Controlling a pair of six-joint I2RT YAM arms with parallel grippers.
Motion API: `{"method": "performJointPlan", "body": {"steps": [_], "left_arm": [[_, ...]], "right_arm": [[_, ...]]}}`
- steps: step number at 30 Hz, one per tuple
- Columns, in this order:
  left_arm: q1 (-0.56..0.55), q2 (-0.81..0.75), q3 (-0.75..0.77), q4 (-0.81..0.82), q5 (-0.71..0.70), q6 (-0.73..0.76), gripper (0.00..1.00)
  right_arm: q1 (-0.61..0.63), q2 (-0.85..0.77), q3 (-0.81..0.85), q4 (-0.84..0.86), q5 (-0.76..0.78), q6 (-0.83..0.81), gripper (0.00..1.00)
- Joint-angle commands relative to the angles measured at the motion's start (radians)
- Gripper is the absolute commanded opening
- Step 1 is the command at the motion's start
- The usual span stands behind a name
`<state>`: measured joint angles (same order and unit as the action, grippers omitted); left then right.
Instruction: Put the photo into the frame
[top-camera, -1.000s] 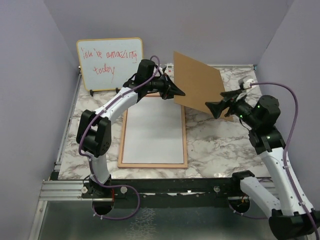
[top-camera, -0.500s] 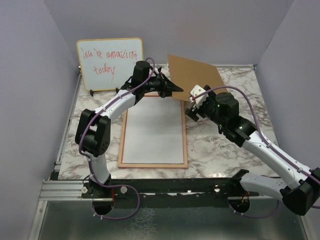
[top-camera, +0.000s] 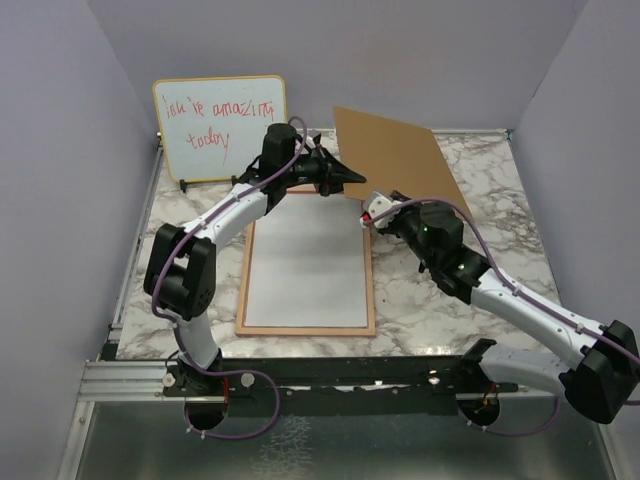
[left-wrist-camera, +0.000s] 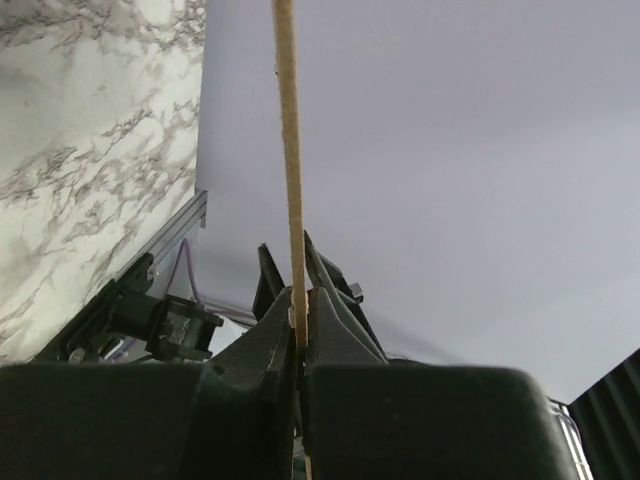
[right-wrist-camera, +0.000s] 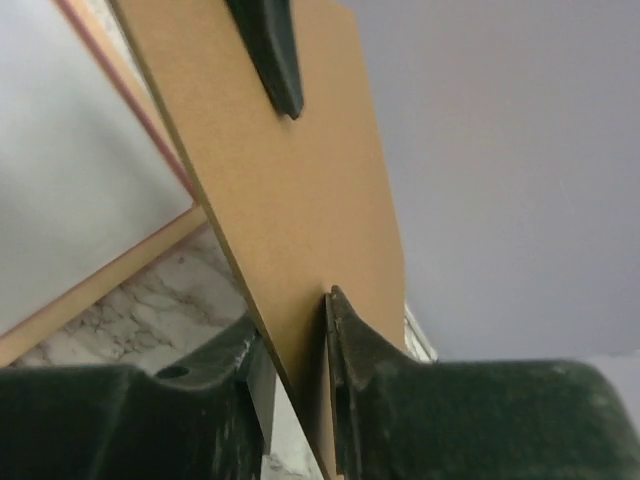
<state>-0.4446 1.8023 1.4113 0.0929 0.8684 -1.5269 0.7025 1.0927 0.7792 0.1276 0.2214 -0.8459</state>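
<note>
The frame (top-camera: 372, 290) lies flat on the marble table, its thin wood border round a white sheet, the photo (top-camera: 305, 265) with its plain reverse up. The brown backing board (top-camera: 395, 155) is held tilted in the air above the frame's far right corner. My left gripper (top-camera: 355, 177) is shut on the board's left edge; in the left wrist view the board (left-wrist-camera: 288, 150) runs edge-on between the closed fingers of that gripper (left-wrist-camera: 299, 300). My right gripper (top-camera: 375, 212) pinches the board's near edge; the right wrist view has the board (right-wrist-camera: 280, 180) between that gripper's (right-wrist-camera: 300, 315) jaws, with the frame (right-wrist-camera: 120, 275) below.
A yellow-edged whiteboard (top-camera: 220, 125) with red handwriting stands at the back left. A small white device (top-camera: 340, 135) sits by the back wall behind the board. Grey walls close in the table (top-camera: 450, 290) on three sides.
The right arm swung left from the board's right edge to its near edge and closed its jaws on it. The left gripper kept its grip and the board tilted up slightly.
</note>
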Motion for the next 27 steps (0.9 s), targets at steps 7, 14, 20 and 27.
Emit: {"method": "performJointPlan", "body": {"steps": [7, 14, 20, 27], "left_arm": [[-0.003, -0.1, 0.049, 0.191, 0.054, 0.032, 0.13], [-0.002, -0.136, 0.084, 0.191, 0.032, 0.115, 0.59], [-0.001, -0.16, 0.102, 0.185, 0.008, 0.179, 0.78], [0.008, -0.18, 0.108, 0.103, -0.049, 0.301, 0.86]], "right_arm": [[0.025, -0.018, -0.062, 0.293, 0.162, -0.118, 0.01], [0.03, -0.116, -0.11, 0.483, 0.181, -0.095, 0.01], [0.031, -0.147, -0.124, 0.563, 0.24, 0.0, 0.01], [0.029, -0.186, -0.036, 0.413, 0.414, 0.512, 0.01]]}}
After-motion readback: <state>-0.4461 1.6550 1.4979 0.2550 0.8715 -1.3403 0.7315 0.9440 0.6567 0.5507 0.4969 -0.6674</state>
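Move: The brown board is already in the left gripper, held by its left edge near the near corner; its middle lies about 13 cm ahead of the right gripper, 3 cm to the right and some 8 cm below. From the left gripper that middle is roughly 10 cm ahead, 13 cm right and 9 cm below. The left gripper is about 10 cm left and 3 cm ahead of the right one, level with it; the frame lies 22 cm left, 6 cm back and 22 cm below the right gripper. Shut the right gripper on the board's near edge while the left still pinches its left edge, then open the left wide and draw it up about 12 cm and slightly back, rolling some 30 degrees. Carry the board with the right gripper up about 8 cm and to the right, raising the hand's left side and turning a little clockwise. ##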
